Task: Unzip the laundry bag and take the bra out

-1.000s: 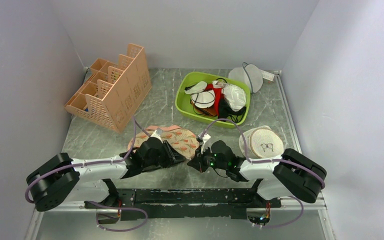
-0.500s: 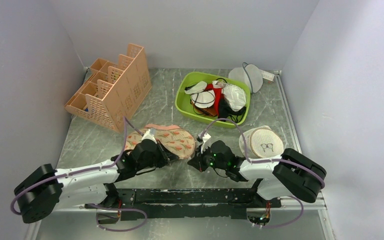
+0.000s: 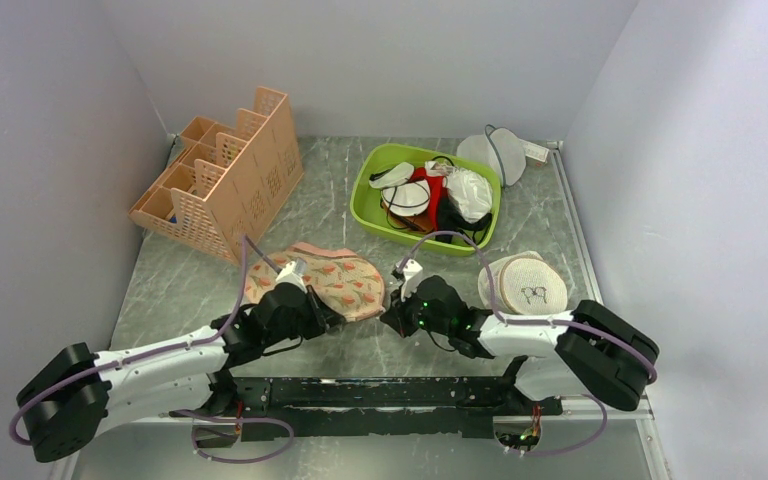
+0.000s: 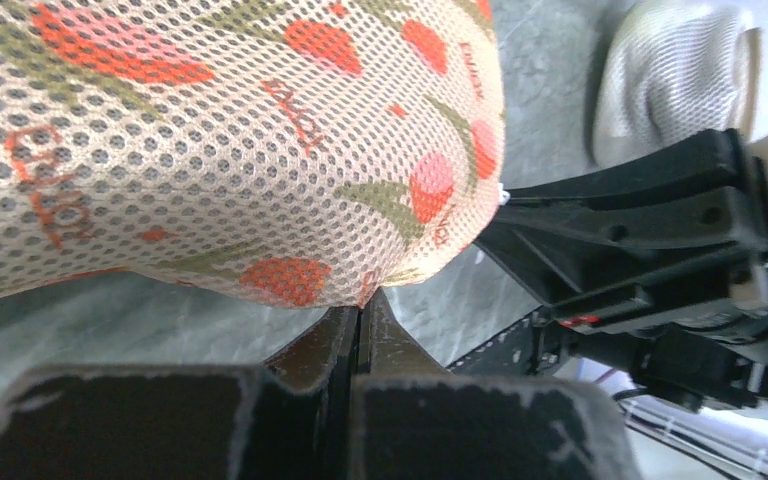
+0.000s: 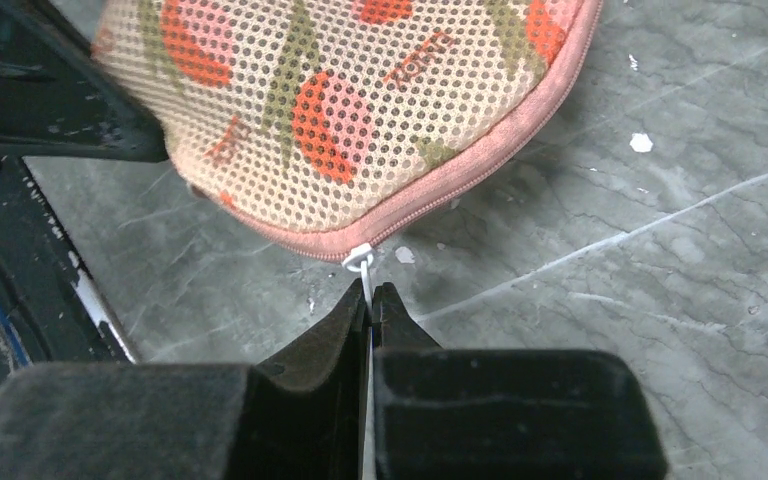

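The laundry bag [image 3: 335, 280] is a beige mesh pouch with red-and-green print and pink zip trim, lying on the table before both arms. My left gripper [image 3: 322, 312] is shut on the bag's near edge [image 4: 360, 296]. My right gripper [image 3: 392, 318] is shut on the white zip pull [image 5: 360, 262] at the bag's right end, where the pink zipper [image 5: 480, 170] looks closed. The bag fills the top of the left wrist view [image 4: 210, 150] and the right wrist view [image 5: 350, 110]. The bra does not show outside the bag; a black garment [image 3: 452, 218] lies in the green tub.
A green tub [image 3: 372, 180] of garments stands behind the bag. A round beige mesh disc [image 3: 530, 285] lies behind my right arm. A white round pouch [image 3: 492, 155] leans at the back. A peach organiser [image 3: 225, 180] stands at the back left.
My left arm has moved a little left, pulling the bag's near edge; the bag has shifted slightly left. My right gripper moved a little forward, staying at the zip pull.
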### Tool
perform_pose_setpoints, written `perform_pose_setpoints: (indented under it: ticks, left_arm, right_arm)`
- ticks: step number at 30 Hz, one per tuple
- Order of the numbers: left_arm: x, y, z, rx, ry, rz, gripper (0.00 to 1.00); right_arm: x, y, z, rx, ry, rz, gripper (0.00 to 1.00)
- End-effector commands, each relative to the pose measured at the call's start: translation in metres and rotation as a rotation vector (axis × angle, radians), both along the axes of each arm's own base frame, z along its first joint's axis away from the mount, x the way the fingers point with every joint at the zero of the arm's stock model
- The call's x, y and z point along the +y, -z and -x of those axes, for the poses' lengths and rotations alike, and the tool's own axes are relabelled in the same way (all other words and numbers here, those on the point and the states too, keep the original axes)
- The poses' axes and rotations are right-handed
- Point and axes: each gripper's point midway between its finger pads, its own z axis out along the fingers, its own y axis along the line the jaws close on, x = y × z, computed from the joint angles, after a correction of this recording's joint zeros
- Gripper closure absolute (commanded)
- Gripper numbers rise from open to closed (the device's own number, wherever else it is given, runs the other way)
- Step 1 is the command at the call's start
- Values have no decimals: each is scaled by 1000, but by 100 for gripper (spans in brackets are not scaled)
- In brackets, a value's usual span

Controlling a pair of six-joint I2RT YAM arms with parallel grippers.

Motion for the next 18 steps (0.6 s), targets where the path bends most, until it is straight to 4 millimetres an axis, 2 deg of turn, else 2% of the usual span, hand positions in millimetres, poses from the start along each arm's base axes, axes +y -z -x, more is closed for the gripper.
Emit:
perform_pose_setpoints:
  ticks: [1, 6, 11, 15, 18]
  left_arm:
    - [23, 18, -8, -51, 24, -192, 93]
    - [34, 36, -9, -32, 57, -323, 93]
    - [44, 51, -9, -16, 68, -416, 93]
    - [52, 48, -15, -21, 69, -509, 93]
    - [51, 38, -16, -36, 73, -501, 88]
  right_arm:
    - [-7, -1, 5, -4, -30, 23, 100]
    - [-6, 6, 26, 54, -75, -8, 100]
    - [6, 10, 54, 107, -137, -60, 100]
    - [17, 14, 67, 109, -176, -54, 100]
    - [20, 9, 61, 82, -156, -73, 100]
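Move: The right hand already grips the zipper pull; the slider sits about 1 cm ahead of it and 1 cm to its left. From that hand the laundry bag's middle lies roughly 6 cm ahead and 13 cm left, and the green bin's some 25 cm ahead and 7 cm right. The left hand, already pinching the bag's mesh, has the slider about 2 cm ahead, 8 cm right and 3 cm lower, and the bag's middle around 7 cm ahead and 3 cm left. Back towards the bases, after a slight initial rise, the right hand draws the gripped pull about 6.5 cm around the bag's near end, drifting a little left and turning some 10 degrees counter-clockwise. The left hand keeps its pinch on the mesh, sinks about 4.5 cm, shifts nearly 3 cm left and rolls some 20 degrees, left side rising. ##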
